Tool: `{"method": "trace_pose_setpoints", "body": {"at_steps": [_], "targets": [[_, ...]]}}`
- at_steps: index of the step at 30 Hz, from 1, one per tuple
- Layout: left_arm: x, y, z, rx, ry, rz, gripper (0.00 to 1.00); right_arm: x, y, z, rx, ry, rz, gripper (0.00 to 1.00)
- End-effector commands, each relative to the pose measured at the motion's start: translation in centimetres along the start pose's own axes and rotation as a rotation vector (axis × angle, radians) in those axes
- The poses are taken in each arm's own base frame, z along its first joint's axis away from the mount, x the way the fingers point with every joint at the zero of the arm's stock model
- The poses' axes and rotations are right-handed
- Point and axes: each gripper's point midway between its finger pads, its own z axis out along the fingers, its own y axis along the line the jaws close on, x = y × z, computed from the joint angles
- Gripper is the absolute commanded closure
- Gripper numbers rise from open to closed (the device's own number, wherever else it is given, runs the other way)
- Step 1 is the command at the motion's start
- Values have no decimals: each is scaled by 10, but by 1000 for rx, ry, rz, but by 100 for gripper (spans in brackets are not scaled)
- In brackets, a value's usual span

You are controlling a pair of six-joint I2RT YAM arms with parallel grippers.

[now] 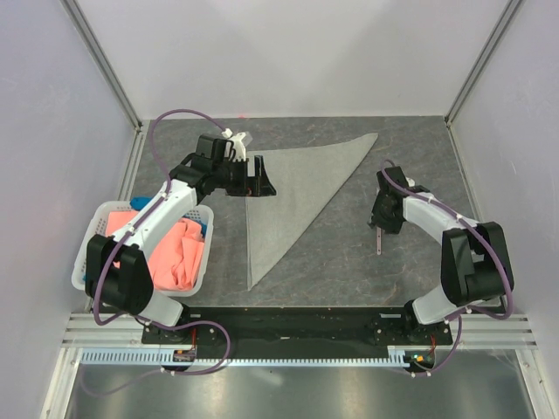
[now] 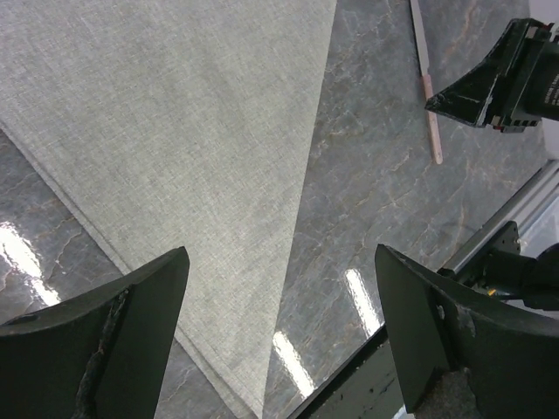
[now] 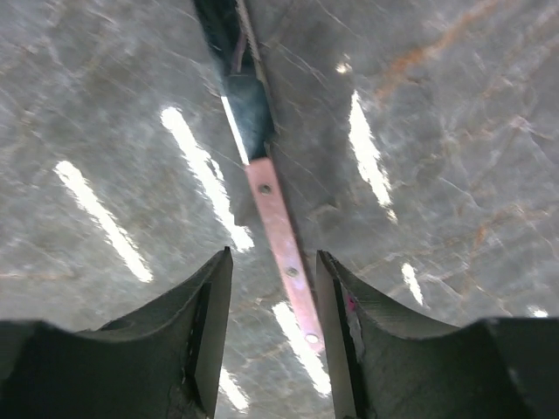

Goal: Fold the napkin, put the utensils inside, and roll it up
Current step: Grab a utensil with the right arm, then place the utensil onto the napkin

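The light grey napkin [image 1: 297,188] lies flat on the dark table, folded into a triangle with its long point toward the near edge. My left gripper [image 1: 260,179] hovers open over its far left corner; in the left wrist view the napkin [image 2: 175,131] fills the space under the wide-apart jaws of that gripper [image 2: 281,250]. To the right of the cloth lies the utensil [image 1: 378,242], a slim knife with a pinkish-brown handle [image 3: 279,236]. My right gripper [image 1: 377,225] stands just over it, open, one finger on each side of the handle and not pressing on it.
A white basket [image 1: 92,253] sits at the left edge, holding a coral-orange cloth [image 1: 175,253] and a blue cloth [image 1: 140,202]. Grey walls enclose the table on three sides. The black base rail [image 1: 288,323] runs along the near edge.
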Motion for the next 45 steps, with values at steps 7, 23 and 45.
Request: {"method": "trace_pose_setpoints", "body": {"at_steps": [7, 23, 45], "targets": [[-21, -16, -10, 45, -62, 20, 7, 5, -16, -3, 59, 24, -121, 58], [-29, -10, -20, -12, -106, 52, 7, 12, 3, 17, 10, 110, -98, 100], [-34, -20, -31, 14, -140, 62, 7, -10, 233, -31, -238, -69, 256, 100]]}}
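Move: The knife is the utensil at my right hand. Its handle lies on the table just under my open fingers, its middle about 1 cm back, 1 cm to the right and 2 cm below, with the blade running forward. The folded napkin's middle is some 25 cm to my right hand's left and 13 cm farther out, about 3 cm lower. From my left hand, the knife handle lies roughly 33 cm to the right, 9 cm back and 17 cm below. I ease my right hand down and back by about 2 cm over the knife handle and shut the fingers, pinching the handle near its middle. Then I sweep left some 20 cm, soon rising about 8 cm and reaching forward near the end, towards the napkin, while the fingertips tilt about 15 degrees to the left. ##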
